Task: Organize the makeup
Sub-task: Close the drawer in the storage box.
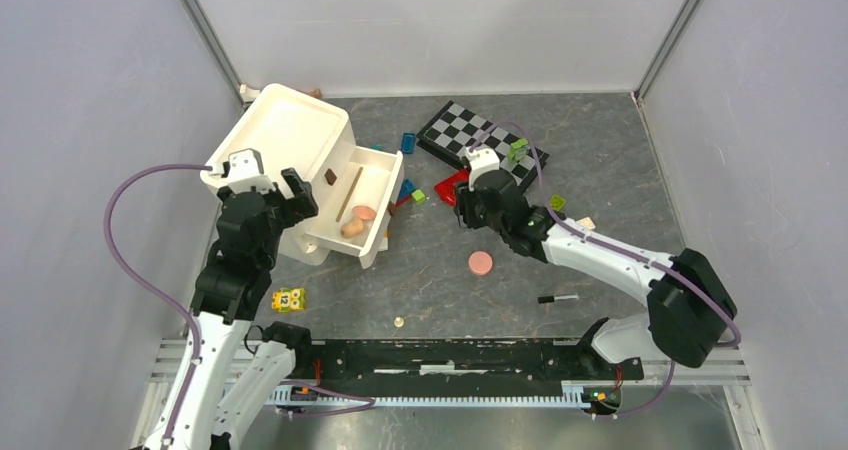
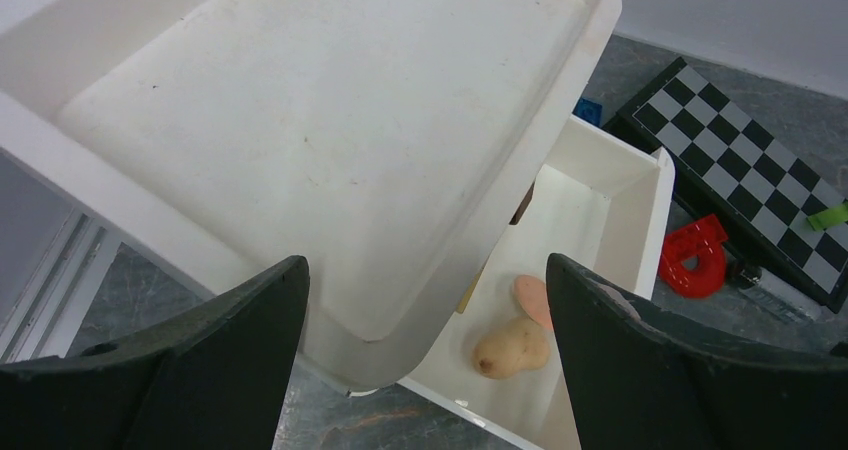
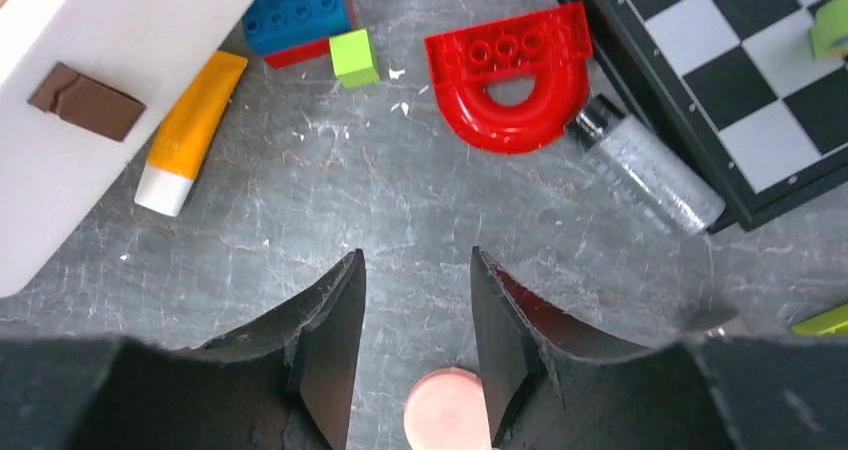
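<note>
A white organiser box (image 1: 290, 130) stands at the left with its drawer (image 1: 385, 185) pulled out. In the drawer lie a pink disc (image 2: 532, 298), a peach-coloured piece (image 2: 510, 348) and a thin stick (image 1: 348, 192). My left gripper (image 2: 425, 265) hangs open above the box's near corner, holding nothing. Another pink disc (image 1: 481, 263) lies on the table near my right gripper (image 3: 416, 255), which is open and empty. An orange tube with a white cap (image 3: 190, 130) lies beside the drawer. A clear tube (image 3: 645, 165) rests against the checkerboard. A black pencil (image 1: 557, 298) lies nearer the front.
The checkerboard (image 1: 470, 130) lies at the back with green bricks (image 1: 517, 150) on it. A red arch brick (image 3: 510, 75), a blue brick (image 3: 300, 10) and a green cube (image 3: 355, 58) sit ahead of the right gripper. A yellow toy brick (image 1: 289, 300) is by the left arm.
</note>
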Robot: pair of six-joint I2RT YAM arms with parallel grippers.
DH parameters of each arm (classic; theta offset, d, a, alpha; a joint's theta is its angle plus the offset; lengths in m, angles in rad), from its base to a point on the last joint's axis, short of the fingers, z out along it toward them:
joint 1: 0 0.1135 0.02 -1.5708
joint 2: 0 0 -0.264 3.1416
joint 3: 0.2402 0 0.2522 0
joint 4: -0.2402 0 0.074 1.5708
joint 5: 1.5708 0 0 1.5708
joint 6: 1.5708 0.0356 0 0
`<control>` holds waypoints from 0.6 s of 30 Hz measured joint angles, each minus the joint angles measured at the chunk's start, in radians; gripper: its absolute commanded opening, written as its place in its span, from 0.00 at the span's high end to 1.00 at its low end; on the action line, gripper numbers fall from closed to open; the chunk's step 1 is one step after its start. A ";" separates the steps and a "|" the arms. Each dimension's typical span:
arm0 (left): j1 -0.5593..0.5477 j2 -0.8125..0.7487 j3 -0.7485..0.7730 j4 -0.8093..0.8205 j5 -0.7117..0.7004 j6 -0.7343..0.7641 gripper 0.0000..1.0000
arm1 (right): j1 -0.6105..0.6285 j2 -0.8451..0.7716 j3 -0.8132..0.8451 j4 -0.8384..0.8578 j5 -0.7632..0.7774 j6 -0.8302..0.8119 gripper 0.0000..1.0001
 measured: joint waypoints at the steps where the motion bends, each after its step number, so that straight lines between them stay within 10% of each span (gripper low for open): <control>1: 0.000 0.009 0.000 0.003 0.001 0.000 0.05 | 0.000 -0.018 -0.031 0.010 0.000 0.013 0.51; 18: 0.004 0.174 0.054 0.033 0.023 0.000 0.07 | 0.015 0.260 -0.013 0.343 -0.329 0.235 0.53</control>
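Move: The open drawer's front stands about 15 cm to the right hand's left, level with it fore and aft, its middle some 5 cm lower. The green cube lies about 9 cm left and 5 cm farther out, the red block 7 cm ahead and 1 cm left, the pink disc 9 cm back and 5 cm right. From the left hand the storage box lid is centred roughly 8 cm straight ahead and 6 cm below; the drawer front is some 20 cm right, 4 cm back and 17 cm below. Towards the open drawer's front from its outer side, the right hand first eases back and down a little, then sweeps left about 9 cm while sinking 4 cm, rolling some 20 degrees with its left side rising, tipping down and turning slightly counter-clockwise, its half-open fingers unchanged. The left hand slides about 3 cm forward over the box lid, dipping slightly, fingers still wide open. ##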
